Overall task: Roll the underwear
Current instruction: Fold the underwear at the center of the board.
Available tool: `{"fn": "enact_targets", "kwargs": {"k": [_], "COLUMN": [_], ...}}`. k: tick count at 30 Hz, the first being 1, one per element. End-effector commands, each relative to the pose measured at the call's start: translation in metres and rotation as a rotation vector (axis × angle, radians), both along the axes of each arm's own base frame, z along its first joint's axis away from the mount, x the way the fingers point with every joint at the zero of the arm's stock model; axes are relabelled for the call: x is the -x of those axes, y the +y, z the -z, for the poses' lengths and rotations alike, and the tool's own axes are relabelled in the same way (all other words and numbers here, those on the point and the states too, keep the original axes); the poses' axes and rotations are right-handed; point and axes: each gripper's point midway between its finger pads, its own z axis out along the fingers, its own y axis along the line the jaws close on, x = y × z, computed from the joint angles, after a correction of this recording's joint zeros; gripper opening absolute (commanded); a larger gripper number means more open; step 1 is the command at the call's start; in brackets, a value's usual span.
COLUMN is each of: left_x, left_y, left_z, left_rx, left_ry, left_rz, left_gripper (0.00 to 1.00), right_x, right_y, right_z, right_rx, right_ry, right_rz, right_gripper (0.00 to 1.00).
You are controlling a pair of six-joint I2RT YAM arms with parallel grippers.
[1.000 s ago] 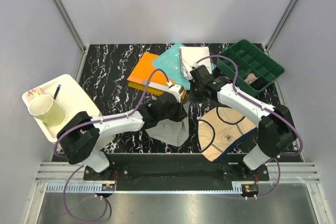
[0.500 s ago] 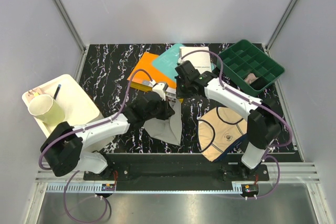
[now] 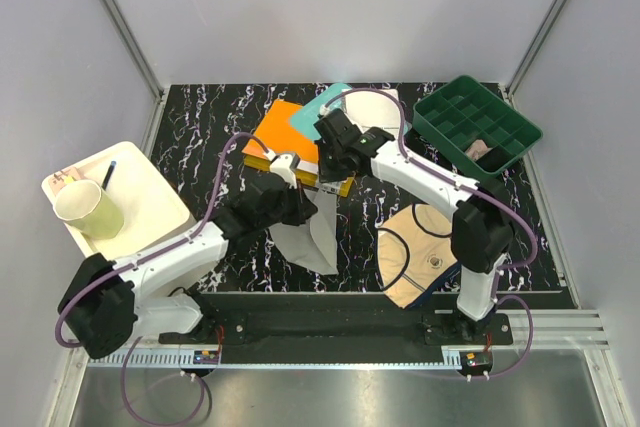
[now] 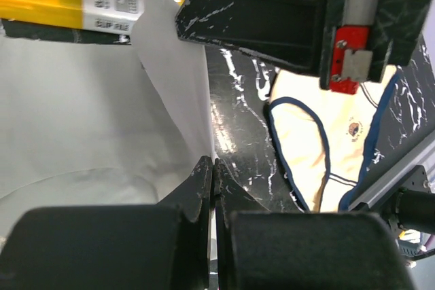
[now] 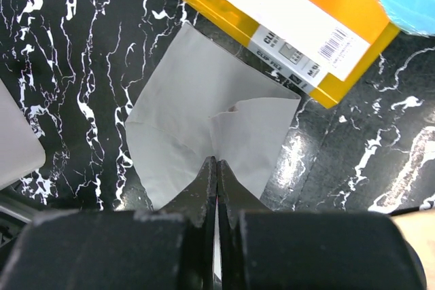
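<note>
The light grey underwear [image 3: 312, 237] hangs as a broad, folded sheet over the table's centre, just in front of the orange book [image 3: 285, 137]. My left gripper [image 3: 306, 209] is shut on its edge; in the left wrist view the fabric [image 4: 81, 113] runs up into the closed jaws [image 4: 214, 165]. From behind, my right gripper [image 3: 335, 171] is shut on a pinched fold of the same underwear [image 5: 183, 113], which rises into its tips [image 5: 216, 162]. To the right, the beige underwear [image 3: 425, 245] with navy edging lies flat and untouched [image 4: 340, 140].
A teal book [image 3: 325, 107] and a white item [image 3: 372, 107] overlap the orange book [image 5: 292, 18] at the back. A green divided bin [image 3: 478, 127] sits at the back right. A cream tray [image 3: 150, 197] with a cup [image 3: 88, 209] stands at the left.
Both arms have swung left and toward the back, taking the grey underwear with them. It has kept about the same shape. The beige underwear has not moved.
</note>
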Motion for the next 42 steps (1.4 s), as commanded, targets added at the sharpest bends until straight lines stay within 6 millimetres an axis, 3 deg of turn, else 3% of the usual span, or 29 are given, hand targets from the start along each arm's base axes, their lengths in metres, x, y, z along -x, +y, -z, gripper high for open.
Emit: {"fn": "enact_targets", "kwargs": {"k": [1, 13, 25, 34, 42], "left_x": [0.010, -0.001, -0.003, -0.008, -0.009], "left_y": [0.014, 0.046, 0.069, 0.087, 0.091], "left_z": [0.011, 0.013, 0.023, 0.034, 0.044], "left_rx": [-0.032, -0.067, -0.113, -0.179, -0.209], "left_ry": [0.037, 0.047, 0.077, 0.087, 0.113], "left_rz": [0.012, -0.062, -0.127, -0.178, -0.178], "left_gripper": [0.00, 0.00, 0.00, 0.00, 0.00], "right_x": [-0.022, -0.033, -0.045, -0.051, -0.061], "right_y": [0.007, 0.024, 0.037, 0.046, 0.048], "right_z": [-0.016, -0.016, 0.011, 0.021, 0.031], "right_rx": [0.011, 0.016, 0.040, 0.023, 0.042], "right_ry": [-0.089, -0.105, -0.086, -0.090, -0.108], "right_rz": [0.020, 0.001, -0.013, -0.017, 0.002], "right_gripper": [0.00, 0.00, 0.00, 0.00, 0.00]}}
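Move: Both shut grippers still pinch the raised right-hand flap of the underwear, about 10 cm above the table. The part lying flat, where the flap is going, has its middle some 3 cm left and 3 cm back of the left hand, and about 7 cm left and 11 cm back of the right. The yellow box's middle is about 10 cm ahead and 7 cm left of the right hand; the peach garment, 25 cm right and 15 cm back of it. Leftward together, sinking as they go, both hands carry the pinched flap over the left half of the underwear. The left hand leads, covering about 8 cm and dropping 3, and turns some 10 degrees counter-clockwise; the right goes about 5 cm left, sinks 4, and reaches forward 3 or 4 cm towards the yellow box's near edge, mostly late. The fingers stay shut. ##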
